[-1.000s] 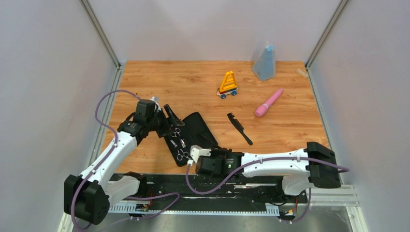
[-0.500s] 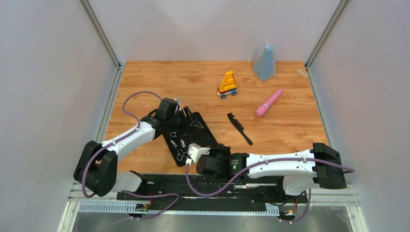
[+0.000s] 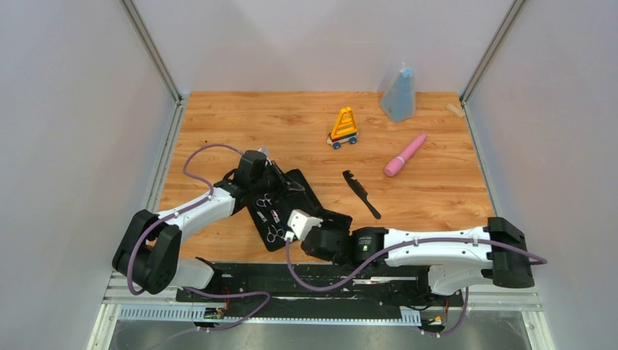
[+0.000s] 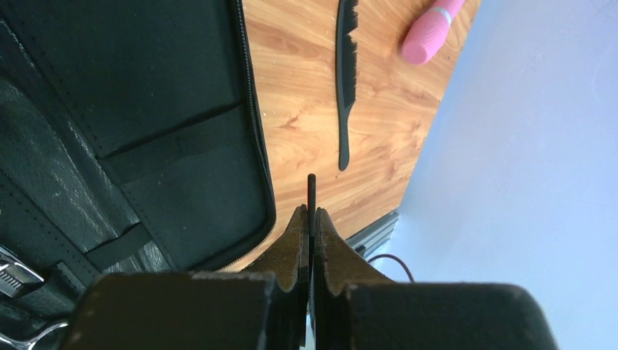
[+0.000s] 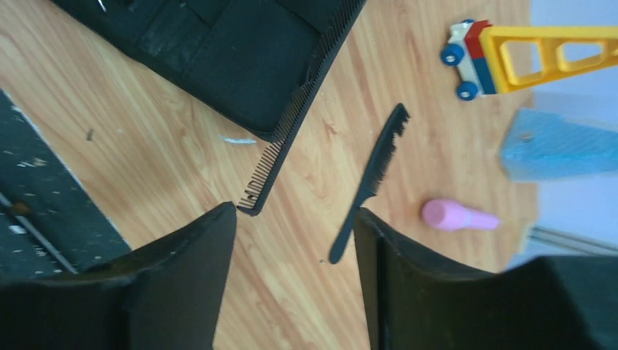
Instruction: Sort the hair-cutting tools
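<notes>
My left gripper (image 4: 310, 211) is shut on a flat black comb (image 4: 312, 191), seen edge-on between its pads, above the open black case (image 4: 146, 109). In the right wrist view that comb (image 5: 291, 124) slants along the case edge, its lower end just beside my open right gripper (image 5: 295, 211), which holds nothing. From above, the left gripper (image 3: 280, 179) is over the case (image 3: 299, 191) and the right gripper (image 3: 334, 220) is at its near right corner. Two silver scissors (image 3: 266, 200) (image 3: 275, 233) lie in the case. The handled comb (image 3: 361, 193) lies on the wood to the right.
A pink wand (image 3: 405, 154), a yellow-orange wheeled toy (image 3: 344, 127) and a blue bag (image 3: 399, 95) sit at the far right of the table. A small pale block (image 3: 455, 110) lies by the right rail. Grey walls close in both sides.
The left arm swung right over the case and its gripper closed on the flat comb. The right gripper, shut before, has opened and let go of the comb.
</notes>
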Robot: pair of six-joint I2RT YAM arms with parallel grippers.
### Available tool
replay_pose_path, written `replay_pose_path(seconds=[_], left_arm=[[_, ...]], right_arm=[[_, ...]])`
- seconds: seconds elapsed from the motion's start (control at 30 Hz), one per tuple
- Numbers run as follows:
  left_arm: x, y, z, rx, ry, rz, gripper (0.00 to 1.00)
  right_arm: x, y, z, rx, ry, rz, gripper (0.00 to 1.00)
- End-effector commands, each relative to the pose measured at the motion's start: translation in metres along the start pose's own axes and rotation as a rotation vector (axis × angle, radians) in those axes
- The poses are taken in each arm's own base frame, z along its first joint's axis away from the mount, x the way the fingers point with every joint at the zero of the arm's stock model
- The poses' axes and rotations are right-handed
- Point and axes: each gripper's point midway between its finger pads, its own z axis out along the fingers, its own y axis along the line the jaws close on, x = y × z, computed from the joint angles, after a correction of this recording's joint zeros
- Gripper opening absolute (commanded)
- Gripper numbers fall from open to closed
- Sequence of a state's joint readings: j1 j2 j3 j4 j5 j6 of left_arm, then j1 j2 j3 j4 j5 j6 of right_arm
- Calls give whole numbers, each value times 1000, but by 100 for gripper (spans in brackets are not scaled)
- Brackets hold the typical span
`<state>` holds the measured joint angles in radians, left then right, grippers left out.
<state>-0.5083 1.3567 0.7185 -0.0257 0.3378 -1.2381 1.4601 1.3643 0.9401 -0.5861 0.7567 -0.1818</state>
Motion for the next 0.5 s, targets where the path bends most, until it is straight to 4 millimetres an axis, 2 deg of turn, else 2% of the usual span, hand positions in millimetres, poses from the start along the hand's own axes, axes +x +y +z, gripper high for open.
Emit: replay_pose_path(seconds=[0.0, 0.13, 0.33, 0.47], left_arm=[[-15, -17, 0, 92, -87, -1, 0], [-23, -26, 0, 162, -118, -23, 0], [-32, -39, -8, 241, -185, -26, 0], [-36, -45, -14, 310, -222, -72, 0]], right_arm=[[-25, -10, -18, -169, -115, 371, 69], [-25, -30, -28, -293, -159, 701, 76], [-24, -59, -47, -473, -317, 1205, 80], [-15, -65, -42, -560, -376, 1468, 78]])
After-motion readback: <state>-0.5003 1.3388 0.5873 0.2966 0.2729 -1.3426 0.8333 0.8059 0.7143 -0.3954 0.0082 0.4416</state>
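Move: The loose comb with the handle lies about 12 cm ahead of the right gripper, 7 cm to its right and some 12 cm below. From that gripper the open pouch's middle is about 7 cm ahead and 14 cm left, and the pink tool about 25 cm ahead and 21 cm right. The left gripper holds the other comb over the pouch, whose middle is roughly 4 cm back, 2 cm left and 10 cm below; from it the loose comb is 20 cm right, 2 cm ahead. Lift the right gripper clear of the held comb's free end, up about 5 cm and some 4 cm to the right, with a little forward, spreading its half-open fingers wide while the wrist rolls its left side up some 60 degrees and tips down. Keep the left gripper pinched on its comb and ease it about 2 cm forward, then slightly up, over the pouch. ##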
